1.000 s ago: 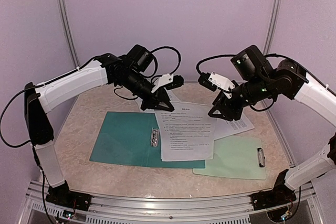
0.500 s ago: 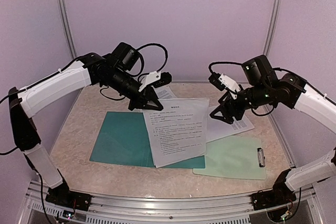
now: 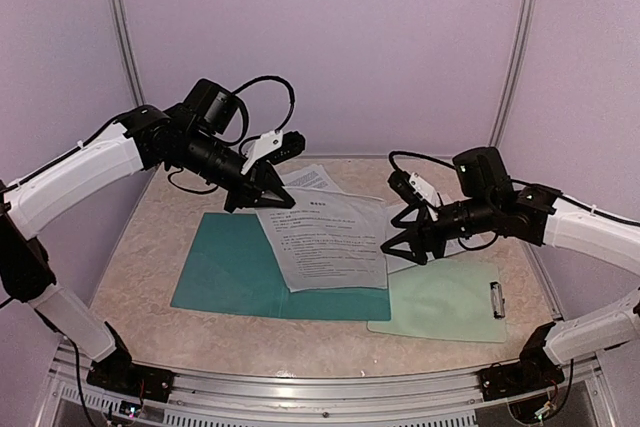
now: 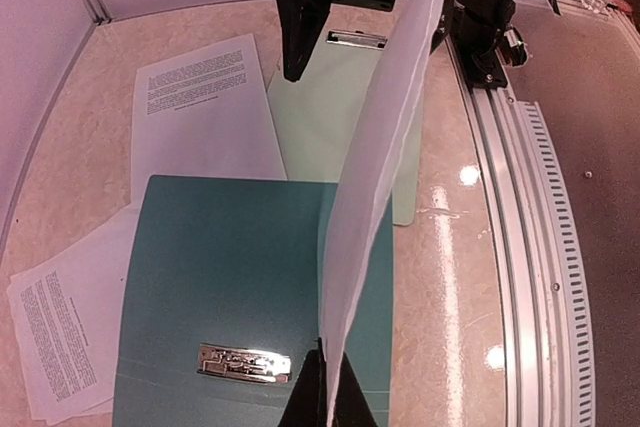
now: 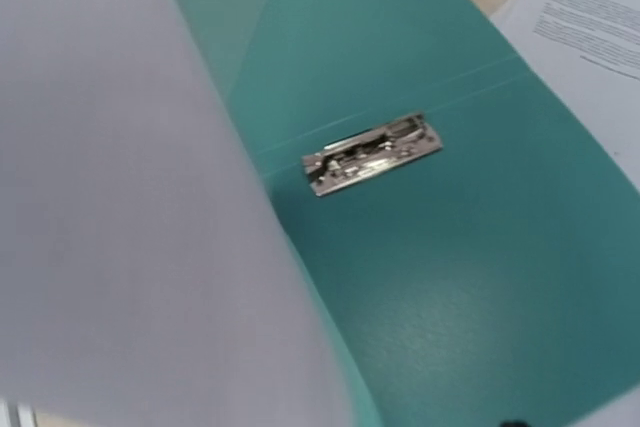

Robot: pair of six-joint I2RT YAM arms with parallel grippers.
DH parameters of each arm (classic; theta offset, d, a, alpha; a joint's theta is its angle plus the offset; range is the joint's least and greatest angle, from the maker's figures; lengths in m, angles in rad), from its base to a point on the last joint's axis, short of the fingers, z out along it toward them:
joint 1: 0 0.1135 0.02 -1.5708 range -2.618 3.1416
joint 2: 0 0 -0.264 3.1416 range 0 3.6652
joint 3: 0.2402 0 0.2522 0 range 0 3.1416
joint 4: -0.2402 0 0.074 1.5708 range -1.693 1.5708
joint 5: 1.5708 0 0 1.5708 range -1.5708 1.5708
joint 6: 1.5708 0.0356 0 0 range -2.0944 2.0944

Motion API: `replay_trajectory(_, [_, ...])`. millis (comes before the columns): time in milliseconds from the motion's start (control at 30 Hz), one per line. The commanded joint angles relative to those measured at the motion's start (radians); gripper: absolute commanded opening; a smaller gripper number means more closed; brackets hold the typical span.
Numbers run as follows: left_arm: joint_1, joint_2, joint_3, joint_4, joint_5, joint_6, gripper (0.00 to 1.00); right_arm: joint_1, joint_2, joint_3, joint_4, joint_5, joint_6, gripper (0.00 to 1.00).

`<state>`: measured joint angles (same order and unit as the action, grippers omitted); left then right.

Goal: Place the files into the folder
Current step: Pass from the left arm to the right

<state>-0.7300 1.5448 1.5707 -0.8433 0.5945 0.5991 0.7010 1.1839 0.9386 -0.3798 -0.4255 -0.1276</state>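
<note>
The dark teal folder (image 3: 225, 267) lies open on the table, its metal clip (image 4: 245, 363) showing. My left gripper (image 3: 262, 197) is shut on the far left corner of one white file (image 3: 330, 242). That sheet slopes down over the folder's right half and looks edge-on in the left wrist view (image 4: 385, 147). My right gripper (image 3: 400, 247) stands open at the sheet's right edge, well above the table. Its fingers are out of the right wrist view, which shows the folder (image 5: 480, 277) and the blurred sheet (image 5: 120, 227). More files lie behind the folder (image 3: 318, 179) and under the right arm (image 3: 458, 242).
A pale mint clipboard (image 3: 450, 302) with a metal clip lies at the front right, touching the folder's right edge. An aluminium rail (image 4: 520, 197) runs along the table's near edge. Purple walls close in the back and both sides.
My left gripper has pulled the sheet leftward over the folder. The right gripper has opened, let go of the sheet's right side and dropped lower and to the left.
</note>
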Motion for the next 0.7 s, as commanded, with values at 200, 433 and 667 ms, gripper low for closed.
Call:
replay_trajectory(200, [0.010, 0.018, 0.003, 0.014, 0.027, -0.032, 0.00, -0.014, 0.073, -0.078, 0.250, -0.124, -0.025, 0.70])
replay_trajectory(433, [0.027, 0.033, 0.016, 0.009, 0.051, -0.048, 0.00, -0.015, 0.105, -0.093, 0.354, -0.185, -0.026, 0.56])
replay_trajectory(667, [0.045, 0.044, 0.024, 0.009, 0.084, -0.059, 0.00, -0.028, 0.122, -0.126, 0.448, -0.230, -0.021, 0.37])
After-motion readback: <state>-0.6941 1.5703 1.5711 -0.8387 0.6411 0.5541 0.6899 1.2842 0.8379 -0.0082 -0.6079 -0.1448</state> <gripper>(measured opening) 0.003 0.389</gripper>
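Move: The hanging file sheet that I want has its right edge roughly 1 cm to my right hand's left, level and straight across; its middle is about 12 cm left and 6 cm lower. From my left hand, which holds its upper left corner, that middle is some 10 cm right, 2 cm back and 13 cm down. The folder's clip lies 21 cm left of my right hand, 7 cm ahead and 21 cm below; the green clipboard 13 cm right, 2 cm back and 22 cm below. I slide my right hand left, about 3.5 cm, so that its open fingers straddle the sheet's free right edge, and I bring them roughly half shut around it; meanwhile the fingertips tip up some 10 degrees and the hand swings about as much counter-clockwise. With my left hand I keep the pinch on the upper corner, easing forward by barely 1 cm. ##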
